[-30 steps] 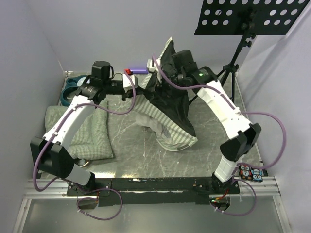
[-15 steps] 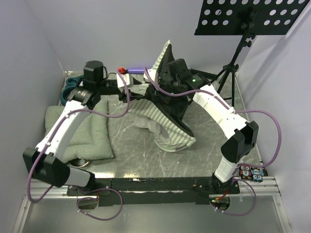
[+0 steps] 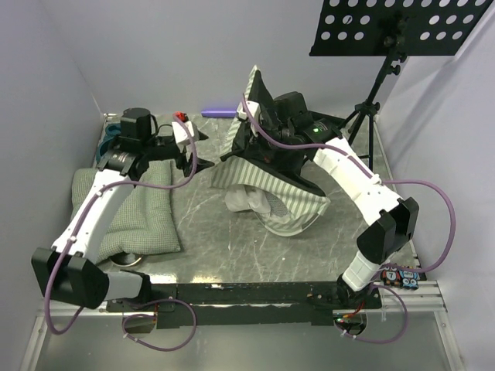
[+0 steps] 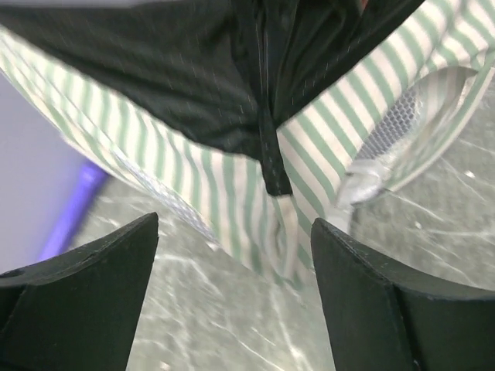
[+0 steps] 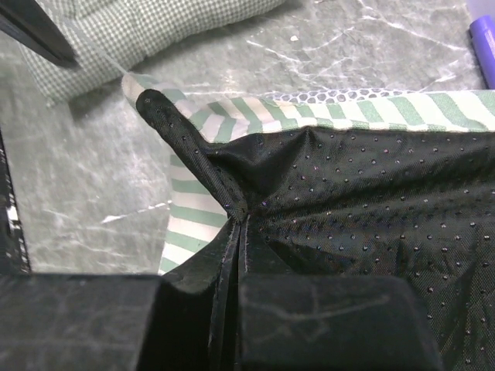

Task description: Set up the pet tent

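Note:
The pet tent [image 3: 282,205], green-and-white striped with black lining, sits partly raised at mid-table. My right gripper [image 3: 246,141] is shut on a fold of the black lining [image 5: 371,193] near the tent's upper left corner, and the pinched seam runs between its jaws [image 5: 240,255]. My left gripper [image 3: 199,151] hangs open just left of the tent, touching nothing. In the left wrist view, bare table shows between its fingers [image 4: 93,294]. The striped fabric [image 4: 332,131] and white mesh panel [image 4: 394,124] lie ahead.
A green-checked cushion [image 3: 135,209] lies at the left, over a metal bowl [image 3: 128,261]. A purple object [image 3: 216,113] and a teal item [image 3: 108,139] sit at the back. A music stand [image 3: 402,27] rises at the back right.
My left gripper let go of the tent, opened and drew back to the left. The right gripper shut on the black lining and the tent shifted and spread lower to the right.

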`<state>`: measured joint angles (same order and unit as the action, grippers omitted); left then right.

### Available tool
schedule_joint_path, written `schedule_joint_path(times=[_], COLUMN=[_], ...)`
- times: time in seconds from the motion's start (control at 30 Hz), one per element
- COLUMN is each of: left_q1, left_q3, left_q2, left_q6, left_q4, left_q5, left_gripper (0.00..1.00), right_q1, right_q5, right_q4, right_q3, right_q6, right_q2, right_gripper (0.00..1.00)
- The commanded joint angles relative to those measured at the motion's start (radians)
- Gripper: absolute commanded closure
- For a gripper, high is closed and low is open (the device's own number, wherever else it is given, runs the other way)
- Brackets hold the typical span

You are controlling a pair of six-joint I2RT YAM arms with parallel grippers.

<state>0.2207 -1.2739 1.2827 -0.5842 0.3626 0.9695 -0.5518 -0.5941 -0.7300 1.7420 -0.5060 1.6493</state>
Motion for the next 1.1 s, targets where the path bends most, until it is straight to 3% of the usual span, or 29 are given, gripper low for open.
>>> schedule_joint_path(times=[0.0, 0.07, 0.3, 0.5, 0.57, 0.63, 0.7, 0.73, 0.83, 1.07], left_q1=[0.015, 0.032, 0.043, 0.046, 0.049, 0.054, 0.055, 0.06, 0.071, 0.089], left_q3=[-0.059, -0.08, -0.09, -0.1, -0.108, -0.113, -0.125, -0.133, -0.151, -0.179], left_q2=[0.049, 0.076, 0.095, 0.09, 0.09, 0.092, 0.099, 0.101, 0.107, 0.118], left_q6=[-0.02, -0.038, -0.086, -0.079, -0.083, -0.094, -0.109, -0.123, -0.149, -0.181], left_q4=[0.117, 0.156, 0.183, 0.165, 0.162, 0.164, 0.183, 0.194, 0.22, 0.24], left_q5=[-0.02, -0.034, 0.017, 0.06, 0.064, 0.057, 0.057, 0.055, 0.051, 0.029], left_gripper=[0.2, 0.29, 0.76, 0.99, 0.99, 0.99, 0.99, 0.99, 0.99, 0.99], right_q1=[0.004, 0.004, 0.003, -0.002, -0.003, -0.003, -0.007, -0.008, -0.029, -0.094], right_q5=[-0.021, -0.021, -0.019, -0.015, -0.036, -0.056, -0.079, -0.09, -0.124, -0.158], right_q4=[0.064, 0.07, 0.073, 0.067, 0.046, 0.05, 0.07, 0.082, 0.089, 0.033], right_q3=[0.027, 0.021, -0.013, -0.041, -0.036, -0.039, -0.05, -0.058, -0.052, -0.03], right_q6=[0.086, 0.093, 0.075, 0.049, 0.023, 0.008, -0.031, -0.055, -0.118, -0.25], right_q2=[-0.057, -0.062, -0.086, -0.106, -0.106, -0.117, -0.138, -0.147, -0.157, -0.109], right_gripper=[1.0, 1.0, 1.0, 1.0, 0.99, 0.76, 0.45, 0.38, 0.29, 0.24])
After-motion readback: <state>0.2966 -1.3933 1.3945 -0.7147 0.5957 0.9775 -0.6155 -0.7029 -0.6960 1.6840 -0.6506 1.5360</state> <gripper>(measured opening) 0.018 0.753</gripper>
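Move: The tent's loose striped tip lies about 3 cm to the right of my open left hand, roughly 4 cm below and about level fore and aft. The purple microphone lies on the table some 20 cm ahead of that hand and 3 cm to its right; the checked cushion is about 25 cm to its left and 9 cm back, both about 30 cm down. From my right hand, still pinching the black fabric, that tip is roughly 6 cm left, about 1 cm back and at much the same height. I drop my open left hand about 4 cm onto the tent's tip, edging right, shut its fingers and pinch the tip, then ease it slightly up and right. My right hand keeps its pinch on the black fabric almost in place until the left has hold, then opens, lets go and draws off about 5 cm back and 3.5 cm up, swinging some 10 degrees counter-clockwise. ##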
